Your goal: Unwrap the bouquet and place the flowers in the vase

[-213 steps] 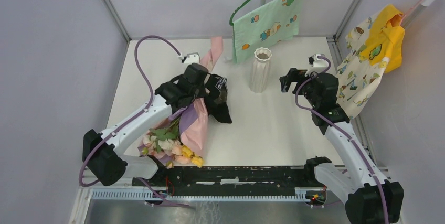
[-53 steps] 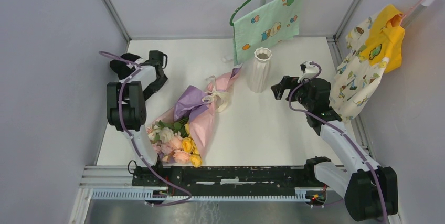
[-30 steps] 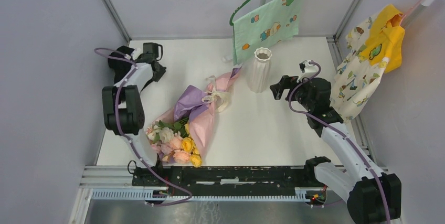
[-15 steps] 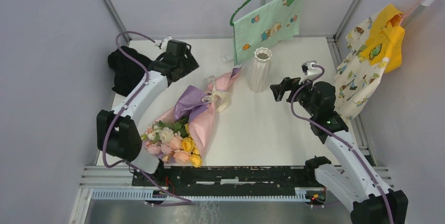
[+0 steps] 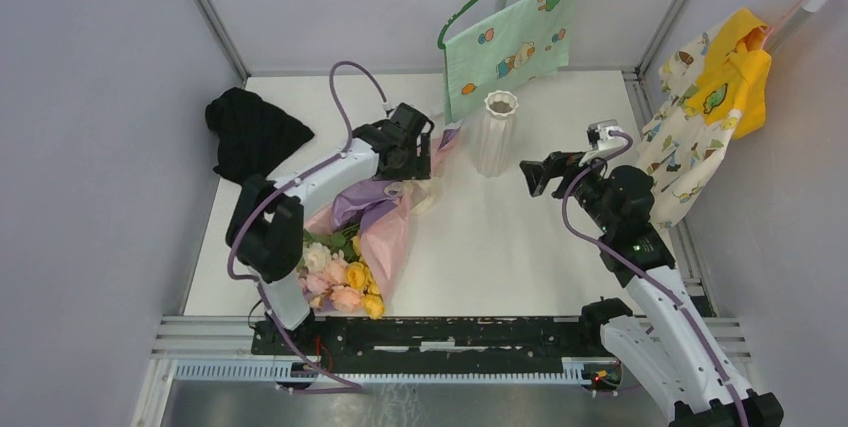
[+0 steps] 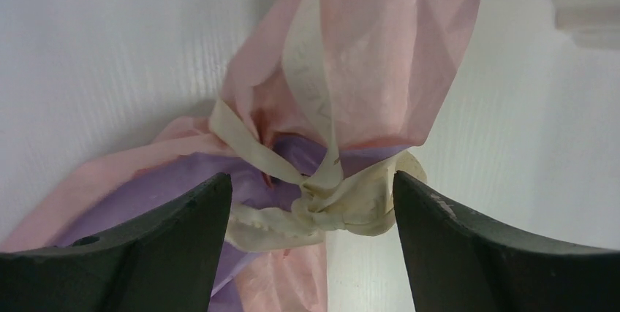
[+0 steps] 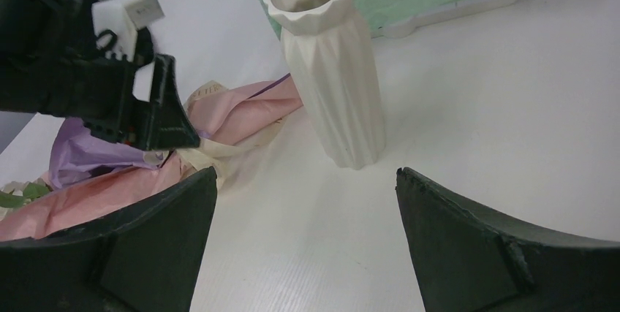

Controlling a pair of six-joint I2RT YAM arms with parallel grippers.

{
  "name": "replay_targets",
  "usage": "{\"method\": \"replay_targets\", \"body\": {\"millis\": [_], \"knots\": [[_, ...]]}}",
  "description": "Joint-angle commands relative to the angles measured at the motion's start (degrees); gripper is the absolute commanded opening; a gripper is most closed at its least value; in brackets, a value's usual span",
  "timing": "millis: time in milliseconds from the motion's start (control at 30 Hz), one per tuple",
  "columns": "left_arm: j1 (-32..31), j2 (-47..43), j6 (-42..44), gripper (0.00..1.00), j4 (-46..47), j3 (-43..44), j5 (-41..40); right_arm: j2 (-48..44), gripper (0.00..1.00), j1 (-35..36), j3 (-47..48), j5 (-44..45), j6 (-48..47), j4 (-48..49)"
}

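Note:
The bouquet (image 5: 372,219) lies on the table in purple-and-pink paper, with its flowers (image 5: 335,282) toward the near left edge. A cream ribbon (image 6: 329,202) is knotted round its narrow waist. My left gripper (image 5: 415,152) hovers just over that knot, its jaws open on either side of it and holding nothing. In the left wrist view the left gripper (image 6: 313,177) frames the knot. The white ribbed vase (image 5: 497,132) stands upright at the back centre. My right gripper (image 5: 530,177) is open and empty, to the right of the vase (image 7: 333,71) and facing it.
A black cloth (image 5: 255,132) lies crumpled at the far left of the table. A green printed cloth on a hanger (image 5: 510,42) hangs behind the vase. A yellow and patterned garment (image 5: 705,107) hangs along the right wall, close behind the right arm.
My left arm swung from the far left corner to above the bouquet's ribbon, and its jaws opened. The black cloth stayed behind at the far left. The right arm shifted slightly.

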Motion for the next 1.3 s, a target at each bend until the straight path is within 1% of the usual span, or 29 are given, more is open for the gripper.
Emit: {"method": "replay_targets", "body": {"millis": [0, 100, 200, 300, 467, 533, 600, 667, 833, 1033, 1267], "knots": [[-2.44, 5.27, 3.52, 0.86, 0.67, -0.82, -2.57, -1.50, 0.98, 0.33, 0.83, -0.30, -0.03, 1.55], [-3.81, 8.75, 3.13, 0.83, 1.85, -1.85, -3.88, -1.59, 0.98, 0.33, 1.02, -0.55, -0.18, 1.50], [-5.12, 10.42, 2.73, 0.76, 2.50, -3.20, -6.19, -1.88, 0.98, 0.28, 0.93, -0.49, -0.34, 0.19], [-6.16, 10.44, 2.53, 0.58, 3.08, -5.30, -7.31, -1.84, 0.98, 0.26, 0.86, -0.31, -0.27, 0.28], [-7.81, 7.69, 1.21, 0.28, 4.33, -9.85, -7.99, -1.22, 0.98, 0.32, 0.65, -0.60, 0.19, 0.94], [-8.65, 6.33, 0.72, 0.18, 4.54, -11.54, -7.87, -0.88, 0.98, 0.30, 0.55, -0.79, 0.34, 0.99], [-10.11, 4.90, 0.37, 0.13, 4.52, -12.98, -7.92, -0.68, 0.98, 0.28, 0.55, -0.97, 0.52, 0.97], [-11.44, 3.47, -0.35, 0.11, 4.16, -14.18, -8.09, -0.71, 0.98, 0.27, 0.55, -1.07, 0.66, 1.02], [-15.55, 1.27, -2.68, 0.09, 2.05, -16.00, -8.32, -0.64, 0.98, 0.28, 0.38, -1.45, 1.19, 0.93], [-20.90, 0.27, -2.78, 0.07, 0.60, -16.04, -9.67, -0.53, 0.98, 0.32, 0.55, -2.40, 2.15, 0.97], [-28.70, -2.58, -3.44, 0.08, -0.22, -16.88, -11.66, -0.85, 0.98, 0.34, 0.60, -2.47, 2.86, 1.01]]}}
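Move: The bow at the bouquet's gathered neck lies about 3 cm back of the open left hand, in line sideways and some 9 cm below. From that hand, the flower heads are roughly 18 cm back and 11 cm left; the vase is level ahead, 13 cm right; the black cloth is about 6 cm ahead and 26 cm left. The bow is some 11 cm ahead, 17 cm left and 24 cm below the idle right hand. Left hand sinks about 9 cm, pinches the ribboned neck, then drags the bouquet back some 10 cm, drifting right. ##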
